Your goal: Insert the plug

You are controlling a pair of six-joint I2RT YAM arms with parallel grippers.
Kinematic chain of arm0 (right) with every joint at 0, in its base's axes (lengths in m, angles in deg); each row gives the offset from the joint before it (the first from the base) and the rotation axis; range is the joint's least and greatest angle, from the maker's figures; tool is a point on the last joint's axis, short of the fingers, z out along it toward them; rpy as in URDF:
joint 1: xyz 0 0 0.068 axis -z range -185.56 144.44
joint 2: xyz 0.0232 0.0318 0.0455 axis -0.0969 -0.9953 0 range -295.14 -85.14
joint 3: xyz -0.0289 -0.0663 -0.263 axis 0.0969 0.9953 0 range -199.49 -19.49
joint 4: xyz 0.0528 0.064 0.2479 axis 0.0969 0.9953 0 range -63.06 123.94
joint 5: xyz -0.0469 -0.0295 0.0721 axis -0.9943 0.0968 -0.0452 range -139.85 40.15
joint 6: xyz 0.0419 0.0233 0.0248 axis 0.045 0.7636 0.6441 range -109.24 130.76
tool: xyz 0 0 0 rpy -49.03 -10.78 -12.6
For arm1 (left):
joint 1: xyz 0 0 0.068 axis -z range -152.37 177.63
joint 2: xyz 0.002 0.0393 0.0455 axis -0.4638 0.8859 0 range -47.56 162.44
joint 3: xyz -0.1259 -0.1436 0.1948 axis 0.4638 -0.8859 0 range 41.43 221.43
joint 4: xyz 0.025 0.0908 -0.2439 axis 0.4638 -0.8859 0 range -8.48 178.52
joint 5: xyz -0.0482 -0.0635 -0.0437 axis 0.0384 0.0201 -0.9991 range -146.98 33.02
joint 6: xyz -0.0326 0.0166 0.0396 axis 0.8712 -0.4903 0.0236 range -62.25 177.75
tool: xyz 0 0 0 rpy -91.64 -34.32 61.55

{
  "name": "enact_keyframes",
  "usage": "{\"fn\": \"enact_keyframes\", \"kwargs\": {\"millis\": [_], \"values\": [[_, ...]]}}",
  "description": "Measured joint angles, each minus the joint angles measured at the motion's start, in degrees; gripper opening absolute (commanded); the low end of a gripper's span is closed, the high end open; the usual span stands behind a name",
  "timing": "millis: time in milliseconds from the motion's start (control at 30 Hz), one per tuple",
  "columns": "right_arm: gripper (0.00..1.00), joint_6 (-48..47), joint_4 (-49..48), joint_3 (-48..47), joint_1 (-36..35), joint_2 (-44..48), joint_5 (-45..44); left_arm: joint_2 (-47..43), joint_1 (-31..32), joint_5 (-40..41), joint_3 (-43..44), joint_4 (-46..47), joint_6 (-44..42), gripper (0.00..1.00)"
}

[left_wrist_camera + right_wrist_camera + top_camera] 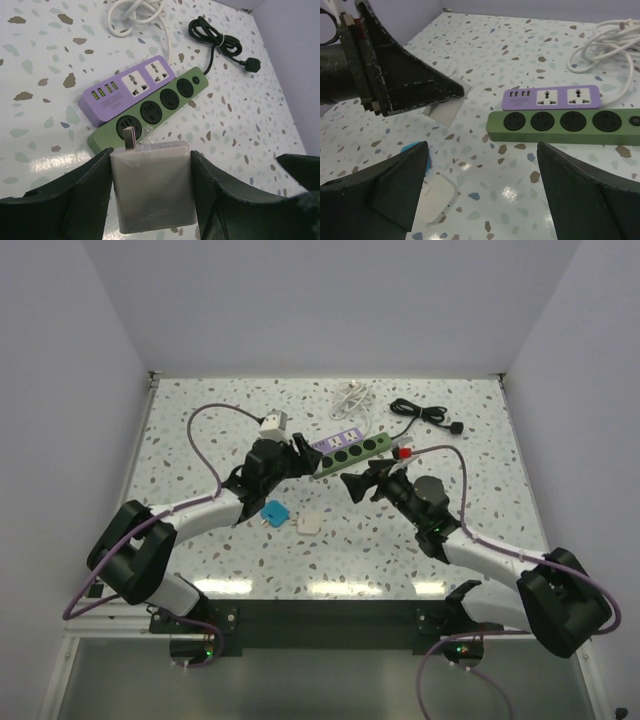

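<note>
My left gripper (150,186) is shut on a pale grey plug (150,192), one finger pressed to each side. Its metal prongs (131,138) point at the nearest end socket of the green power strip (161,106), up in the air and well clear of it. A purple strip (125,90) lies alongside the green one. From above, the left gripper (300,457) sits at the left end of the green strip (352,451). My right gripper (356,486) stands open and holds nothing, just in front of the strip. In the right wrist view the green strip (560,127) lies beyond my open right gripper (482,192).
A blue plug (272,511) and a white plug (307,524) lie on the table in front of the left gripper. A coiled white cable (350,395) and a black cable (420,412) lie at the back. White walls enclose the table on three sides.
</note>
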Motion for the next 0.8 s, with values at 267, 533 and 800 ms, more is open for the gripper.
{"fn": "enact_keyframes", "kwargs": {"millis": [267, 533, 800], "values": [[0.91, 0.0, -11.7, 0.0, -7.9, -10.9, -3.3, -0.9, 0.1, -2.1, -4.2, 10.1, 12.7, 0.00], [0.91, -0.6, -18.9, -2.3, -11.6, -17.1, -6.1, -1.2, 0.8, -2.8, -8.3, 17.1, 20.8, 0.00], [0.87, -1.2, -22.9, -5.8, -12.3, -22.5, -7.3, -1.9, 2.1, -2.8, -11.2, 22.6, 25.7, 0.00]]}}
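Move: The left hand already holds the white plug. From the open right hand this plug is about 13 cm left, 6 cm ahead and 4 cm lower, putting the right gripper some 13 cm right of the left hand, 6 cm back and 4 cm higher. The green power strip's middle is roughly 14 cm ahead of the right hand, 4 cm left and 15 cm down. The white adapter lies 14 cm left, 4 cm back and 16 cm down from it. Still pinching the plug, the left hand brings it up, back and to the right, about 3 cm each way, rolling some 30 degrees so its right side rises. The right hand travels about 9 cm left to meet the plug, slowing, dipping about 2 cm before partly rising again, and turning slightly counter-clockwise; its fingers stay wide open around the line to the plug, not closing. ##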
